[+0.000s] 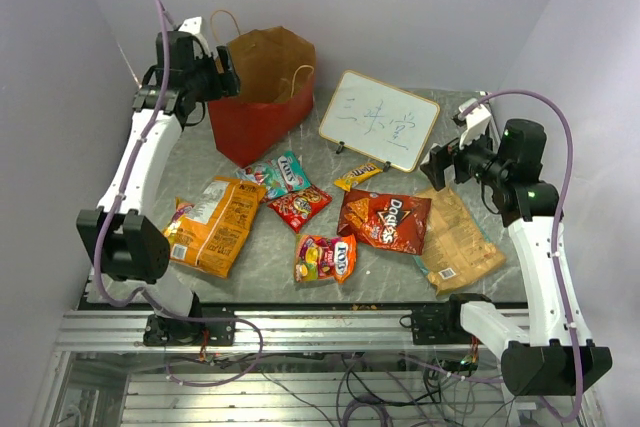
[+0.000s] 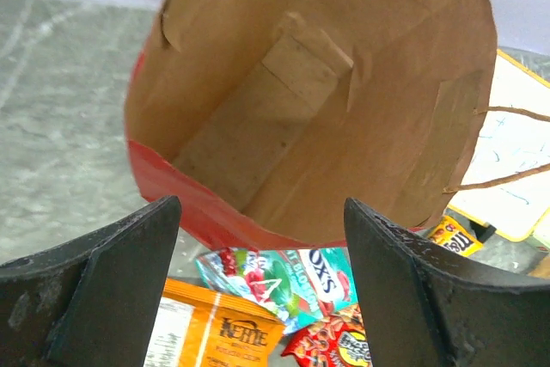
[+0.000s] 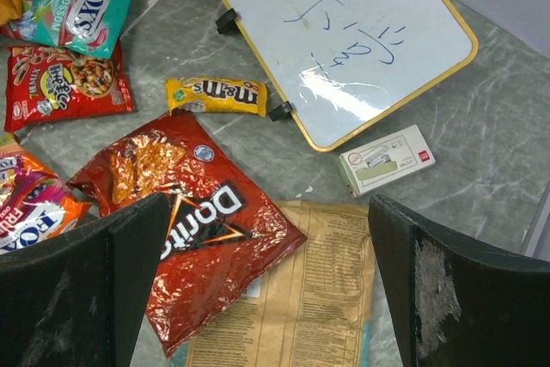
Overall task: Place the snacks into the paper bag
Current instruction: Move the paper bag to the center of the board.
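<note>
The paper bag [image 1: 262,87] stands upright at the back left, red outside; its brown inside [image 2: 326,100] holds nothing I can see. My left gripper [image 1: 228,75] hovers open at the bag's left rim, nothing between its fingers [image 2: 262,238]. Snacks lie flat on the table: an orange Kettle chip bag [image 1: 212,225], a teal Fox's pack [image 1: 280,175], a small red pack [image 1: 299,207], a yellow M&M's pack [image 1: 358,176], a colourful Fox's pack [image 1: 325,258], the dark red Doritos bag [image 3: 198,238] and a tan bag [image 3: 318,298]. My right gripper [image 3: 268,247] hangs open above those last two.
A whiteboard [image 1: 378,119] with blue writing leans on black feet at the back centre. Beside it on the table lies a small white box [image 3: 387,159]. White walls close in on both sides. The bag's twisted handles [image 2: 507,148] stick out at its back left and on its right.
</note>
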### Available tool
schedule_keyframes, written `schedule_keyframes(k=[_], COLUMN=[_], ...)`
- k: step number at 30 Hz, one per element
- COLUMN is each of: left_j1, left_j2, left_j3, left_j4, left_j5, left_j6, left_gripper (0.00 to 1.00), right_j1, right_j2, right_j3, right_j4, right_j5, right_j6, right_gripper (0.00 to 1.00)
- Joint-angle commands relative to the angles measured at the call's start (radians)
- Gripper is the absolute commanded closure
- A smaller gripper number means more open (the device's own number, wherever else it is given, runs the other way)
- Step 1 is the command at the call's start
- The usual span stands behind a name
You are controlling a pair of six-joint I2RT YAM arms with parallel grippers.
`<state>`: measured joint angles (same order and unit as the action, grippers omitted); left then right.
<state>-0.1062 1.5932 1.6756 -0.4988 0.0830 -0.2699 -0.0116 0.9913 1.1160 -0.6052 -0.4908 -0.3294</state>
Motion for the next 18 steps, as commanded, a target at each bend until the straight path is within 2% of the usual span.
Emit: schedule_keyframes(k=[1, 10, 15, 18], left_j1=[-0.016, -0.016, -0.016, -0.015], left_j2=[0.057, 0.05, 0.066, 0.072], left_j3=[0.06, -0.021, -0.028, -0.028], left_j4=[-0.104, -0.088, -0.078, -0.074], left_j5=[-0.046, -0.059, -0.059, -0.057], left_j6=[-0.154, -0.226, -0.228, -0.225], left_gripper=[0.14, 0.27, 0.39, 0.51], right_j1=[0.002, 0.0, 0.0, 0.0], right_j2=[-0.013, -0.022, -0.03, -0.041], right_j3=[-0.018, -0.059, -0.073, -0.09], right_j4=[-0.009, -0.001, 0.003, 0.011], right_j5=[-0.001, -0.004, -0.005, -0.006], right_j6=[0.005, 0.014, 0.016, 0.015], right_gripper=[0.0, 0.0, 0.0, 0.0])
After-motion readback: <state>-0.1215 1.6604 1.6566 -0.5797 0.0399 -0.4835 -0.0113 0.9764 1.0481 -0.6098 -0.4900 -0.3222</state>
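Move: The paper bag's middle lies about 5 cm ahead of the left hand, 6 cm to its right and some 15 cm below. Down on the table, roughly 29 cm lower than this hand, the teal candy bag is about 8 cm back and 10 cm right, the red Haribo bag 16 cm back and 15 cm right, and the orange snack bag 21 cm back and 6 cm left. From the right hand the paper bag is about 17 cm ahead and 35 cm left. The left hand sinks about 5 cm, almost straight down, to the near left part of the paper bag's rim, its fingers tipping some 10 degrees further down and its left side dipping a little, while they close from nearly wide open to just over half; they come close to the rim, but no grip on the paper can be seen yet. Meanwhile the right hand, fingers still wide open and empty, eases down about 2.5 cm over the right side of the table, well away from the bag. ##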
